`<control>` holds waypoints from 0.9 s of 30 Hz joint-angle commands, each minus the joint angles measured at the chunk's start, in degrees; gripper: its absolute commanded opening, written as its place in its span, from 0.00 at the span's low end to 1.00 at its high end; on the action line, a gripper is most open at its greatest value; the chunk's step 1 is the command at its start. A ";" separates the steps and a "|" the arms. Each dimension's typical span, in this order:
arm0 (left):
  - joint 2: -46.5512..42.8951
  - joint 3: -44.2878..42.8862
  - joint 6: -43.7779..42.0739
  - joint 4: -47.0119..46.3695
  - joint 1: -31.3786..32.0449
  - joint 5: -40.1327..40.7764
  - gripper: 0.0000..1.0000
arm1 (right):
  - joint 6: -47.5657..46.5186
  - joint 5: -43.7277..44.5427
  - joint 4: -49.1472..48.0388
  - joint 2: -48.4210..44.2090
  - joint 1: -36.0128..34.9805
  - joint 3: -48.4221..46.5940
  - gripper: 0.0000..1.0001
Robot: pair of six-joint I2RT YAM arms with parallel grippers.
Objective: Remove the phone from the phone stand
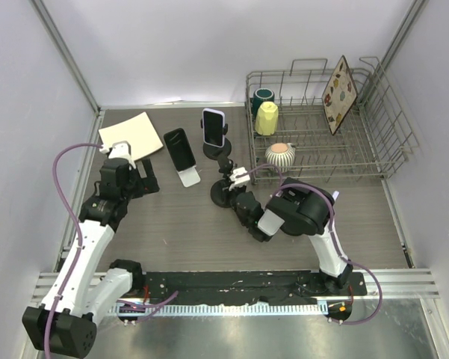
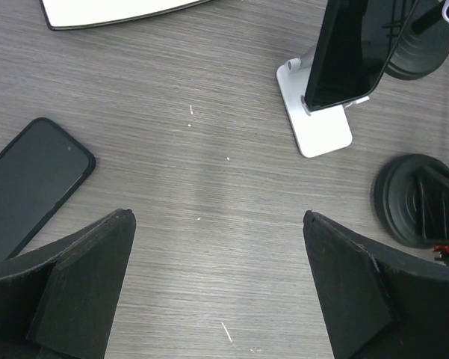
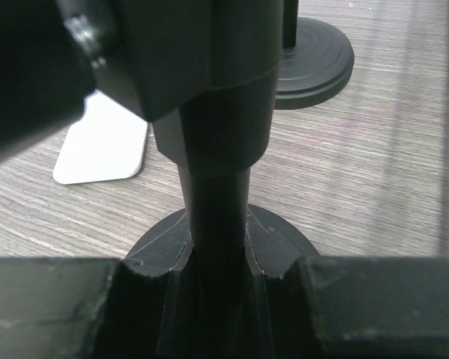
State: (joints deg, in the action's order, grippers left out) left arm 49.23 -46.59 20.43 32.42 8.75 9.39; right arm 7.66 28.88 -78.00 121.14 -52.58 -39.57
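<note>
A black phone [image 1: 179, 148] leans on a white stand [image 1: 188, 177]. A phone in a pale case [image 1: 214, 127] sits on a black stand [image 1: 217, 153] behind it. My right gripper [image 1: 243, 203] is shut on the post [image 3: 217, 202] of a third, empty black stand [image 1: 225, 193], low above its round base [image 3: 284, 235]. My left gripper [image 1: 143, 181] is open over bare table, left of the white stand. In the left wrist view its fingers [image 2: 82, 277] are wide apart. A black phone [image 2: 30, 187] lies flat to their left, and the leaning phone [image 2: 358, 52] is at upper right.
A wire dish rack [image 1: 388, 142] at the back right holds a green cup [image 1: 264, 96], a yellow cup [image 1: 267, 118], a striped bowl [image 1: 281, 155] and a patterned board [image 1: 338, 93]. A beige flat board [image 1: 131, 134] lies at the back left. Walls close both sides.
</note>
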 commanded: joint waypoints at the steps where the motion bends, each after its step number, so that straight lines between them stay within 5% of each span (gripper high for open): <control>1: -1.86 -1.31 -2.06 -1.66 1.97 3.00 1.00 | 0.25 1.44 -1.90 -1.95 1.07 0.46 0.10; 6: -2.39 -1.40 -2.14 -1.40 3.20 3.09 1.00 | 0.25 -0.75 1.09 -9.24 1.07 5.20 0.46; 9: -2.21 -1.40 -2.14 -1.40 3.73 2.13 1.00 | 0.95 -2.60 5.47 -14.26 0.99 6.79 0.59; 18: -2.21 -1.22 -2.32 -1.31 4.25 1.69 1.00 | 3.33 -5.32 20.84 -26.03 0.99 8.11 0.73; 27: -2.30 -1.31 -2.41 -1.14 4.25 1.34 1.00 | 2.71 -8.14 59.77 -48.61 1.25 0.56 0.81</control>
State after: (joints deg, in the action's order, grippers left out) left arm 47.62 -46.59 18.98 32.49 12.75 11.29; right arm 10.50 22.09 -36.64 81.06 -51.62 -33.63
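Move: The right hand is still shut on the post of the emptied phone stand, low down, with the round base directly below. A second black stand with a phone rises about 14 cm ahead and 2 cm left of this hand; the black phone on its white stand is roughly 8 cm ahead and 11 cm left. The striped pot in the rack sits some 9 cm ahead and 17 cm right. From the left hand, the emptied stand is about 8 cm ahead, 25 cm right and 13 cm below. The right fingers let go of the stand's post, opening from about a quarter to roughly four fifths while the hand shifts some 2 cm to the right and starts to draw back. It then climbs away, rising about 10 cm in all and easing back about 5 cm and 4 cm to the right, with fingers spread and still pointing forward past the freed stand. ##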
